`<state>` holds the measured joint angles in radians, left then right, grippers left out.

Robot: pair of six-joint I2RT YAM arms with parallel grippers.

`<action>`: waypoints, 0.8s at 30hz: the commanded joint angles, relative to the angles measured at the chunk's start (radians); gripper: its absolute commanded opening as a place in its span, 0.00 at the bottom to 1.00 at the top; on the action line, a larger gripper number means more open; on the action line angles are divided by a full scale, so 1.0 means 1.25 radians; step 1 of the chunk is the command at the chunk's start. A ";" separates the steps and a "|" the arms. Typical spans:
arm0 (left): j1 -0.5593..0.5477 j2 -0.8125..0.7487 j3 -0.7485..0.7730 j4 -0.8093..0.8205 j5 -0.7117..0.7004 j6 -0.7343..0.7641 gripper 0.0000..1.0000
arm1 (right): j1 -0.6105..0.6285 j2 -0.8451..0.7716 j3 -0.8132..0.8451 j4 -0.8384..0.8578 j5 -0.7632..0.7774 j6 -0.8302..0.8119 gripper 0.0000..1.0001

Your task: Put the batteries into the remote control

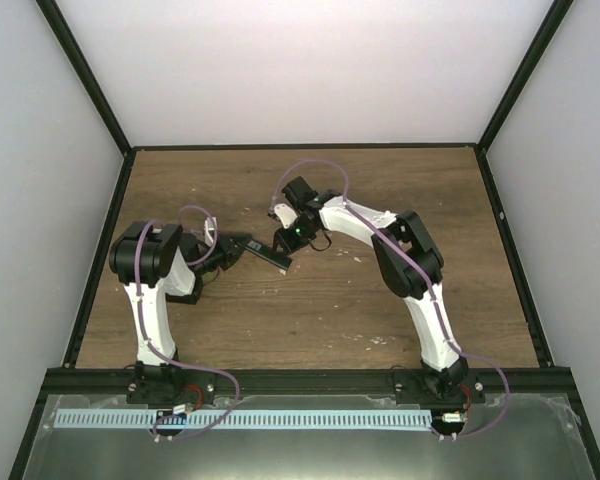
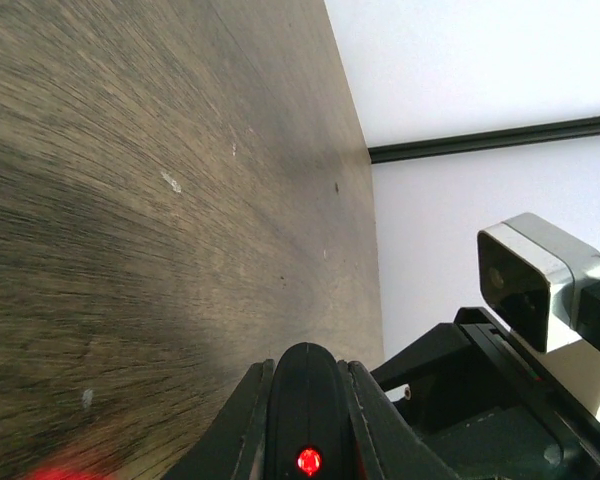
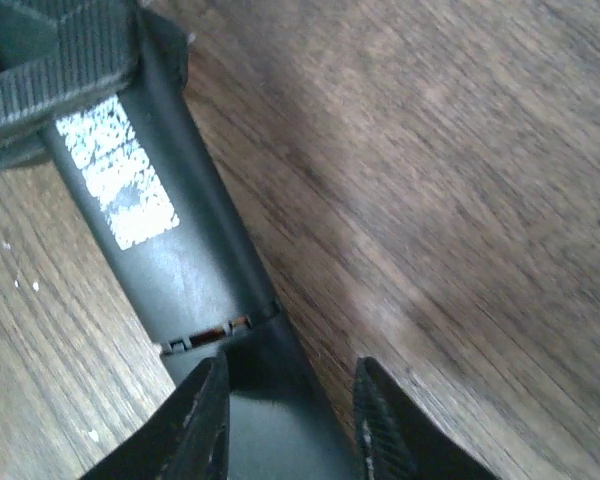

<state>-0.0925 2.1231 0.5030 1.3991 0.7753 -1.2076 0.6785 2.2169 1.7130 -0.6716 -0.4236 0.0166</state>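
Note:
The black remote control (image 1: 264, 252) is held above the table between both arms. My left gripper (image 1: 232, 250) is shut on one end of it. In the left wrist view that rounded end (image 2: 305, 400) sits clamped between the fingers, with a red light glowing on it. The right wrist view shows the remote's back (image 3: 195, 270) with a white label. My right gripper (image 3: 292, 400) straddles the cover end, jaws a little apart, with a thin gap at the right finger (image 3: 380, 430). The batteries show only as an orange sliver (image 3: 220, 328) in the cover's seam.
The wooden table (image 1: 310, 320) lies inside a black frame with white walls around it. Pale specks of chipped wood (image 1: 365, 340) dot the near right part. The right arm's wrist camera (image 2: 530, 285) looms close on the right in the left wrist view.

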 commanded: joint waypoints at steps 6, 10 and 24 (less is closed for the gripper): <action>-0.010 0.023 0.005 -0.082 -0.004 0.033 0.01 | -0.020 -0.124 -0.081 -0.011 0.009 0.123 0.43; -0.011 0.022 0.004 -0.090 -0.003 0.038 0.01 | -0.021 -0.139 -0.137 -0.002 -0.047 0.108 0.51; -0.010 0.021 0.006 -0.098 0.002 0.044 0.01 | -0.011 -0.134 -0.192 0.046 0.036 0.005 0.53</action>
<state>-0.0914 2.1185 0.5091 1.3758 0.7910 -1.1969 0.6582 2.0575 1.4631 -0.6353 -0.3882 0.0437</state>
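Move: The remote lies back side up, its far end in the left gripper. The right fingertips stand over the middle of the battery cover, roughly 1 cm above it. The cover's free end is about 2 cm back and 3 cm right of this hand, and the open seam about 2 cm ahead and 3 cm left. From the left gripper the cover lies about 6 cm back and 11 cm right. Lift the right gripper off the battery cover, first right and up about 2.5 cm, opening the fingers from a quarter to over half. Then carry it back and on to the right while sinking again, past the cover's free end, roughly 5 cm along the remote in all. Keep the left gripper still, holding the remote. ##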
